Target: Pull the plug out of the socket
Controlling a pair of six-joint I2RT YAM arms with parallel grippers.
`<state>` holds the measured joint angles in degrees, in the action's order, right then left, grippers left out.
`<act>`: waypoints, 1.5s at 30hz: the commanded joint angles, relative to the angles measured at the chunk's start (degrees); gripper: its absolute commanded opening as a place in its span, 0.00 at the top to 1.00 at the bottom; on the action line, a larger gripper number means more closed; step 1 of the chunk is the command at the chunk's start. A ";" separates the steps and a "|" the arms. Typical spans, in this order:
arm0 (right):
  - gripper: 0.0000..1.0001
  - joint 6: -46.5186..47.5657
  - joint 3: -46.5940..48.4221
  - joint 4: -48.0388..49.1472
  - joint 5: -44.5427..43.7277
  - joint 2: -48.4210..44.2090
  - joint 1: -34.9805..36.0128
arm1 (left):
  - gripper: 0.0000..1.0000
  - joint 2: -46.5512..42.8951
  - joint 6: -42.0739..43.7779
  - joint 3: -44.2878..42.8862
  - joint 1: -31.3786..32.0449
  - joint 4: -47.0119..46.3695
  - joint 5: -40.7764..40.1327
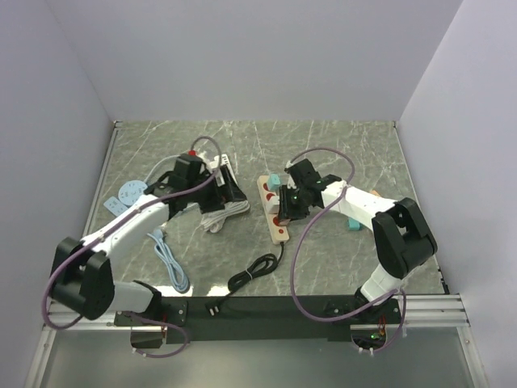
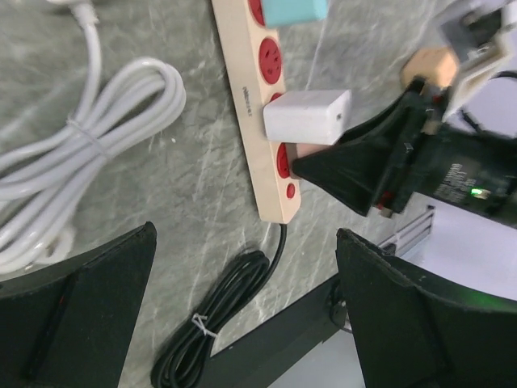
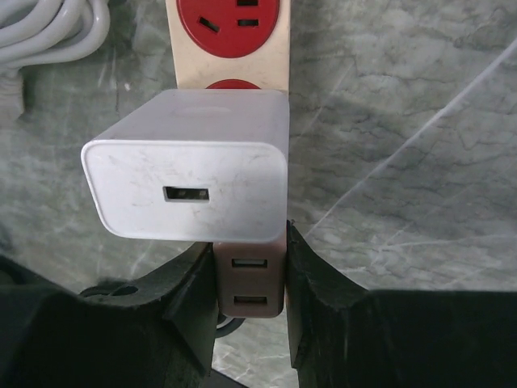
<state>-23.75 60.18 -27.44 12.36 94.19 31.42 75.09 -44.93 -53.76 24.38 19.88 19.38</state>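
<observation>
The socket, a beige power strip (image 1: 275, 217) (image 2: 257, 89) with red outlets (image 3: 234, 24), lies mid-table. A white plug (image 3: 190, 174) (image 2: 307, 117) (image 1: 284, 197), a boxy charger with a USB port, sits in one of its outlets. My right gripper (image 3: 249, 275) (image 1: 288, 208) is shut on a pink two-slot plug at the strip's near end, its fingers (image 3: 311, 283) pressing both sides of it just below the white plug. My left gripper (image 2: 245, 234) (image 1: 229, 191) hangs open to the left of the strip, holding nothing, above the white cable bundle.
A teal plug (image 1: 275, 179) (image 2: 295, 10) sits further up the strip. The strip's coiled black cord (image 1: 250, 271) (image 2: 218, 323) lies nearer the arm bases. A white cable bundle (image 1: 218, 212) (image 2: 89, 145), a blue cable (image 1: 170, 263) and a teal block (image 1: 353, 225) lie around.
</observation>
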 commanded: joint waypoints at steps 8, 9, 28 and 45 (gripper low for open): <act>1.00 -2.18 -6.83 4.50 16.55 -2.43 -4.35 | 0.00 12.70 -5.17 -5.39 10.33 -9.50 -11.28; 1.00 -1.66 -7.44 4.41 16.82 -2.52 -4.44 | 0.01 13.50 -5.26 -5.74 10.77 -10.12 -11.81; 1.00 -5.95 -9.56 8.36 21.65 -5.16 -6.28 | 0.04 31.69 -6.66 -15.50 15.61 -8.10 -16.48; 1.00 -11.58 -12.55 17.24 29.74 -4.46 -7.25 | 0.37 36.01 -10.00 -14.27 18.86 -15.40 -10.85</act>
<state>-31.99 47.33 -15.09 37.69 91.50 24.47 110.52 -54.92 -68.07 40.97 5.85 4.69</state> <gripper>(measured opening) 0.390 0.647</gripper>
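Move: The left hand, open and empty, goes for the power strip: its middle is about 13 cm to the right, 4 cm ahead and 13 cm below. The white adapter is also 4 cm ahead, 12 cm right; the teal plug stands some 11 cm ahead, 13 cm right; the white cable coil is 3 cm left, 1 cm ahead. The right hand already holds the pink plug between its pads, with the adapter about 4 cm ahead and 2 cm left. Still pinching the pink plug in the strip's near part, the right hand draws back about 4 cm and tilts some 25 degrees, its left side rising and its fingertips swinging left. The left hand sweeps right and down, roughly 12 cm each way, with a smaller reach forward, bringing its fingers astride the strip between teal plug and white adapter and starting to close. ##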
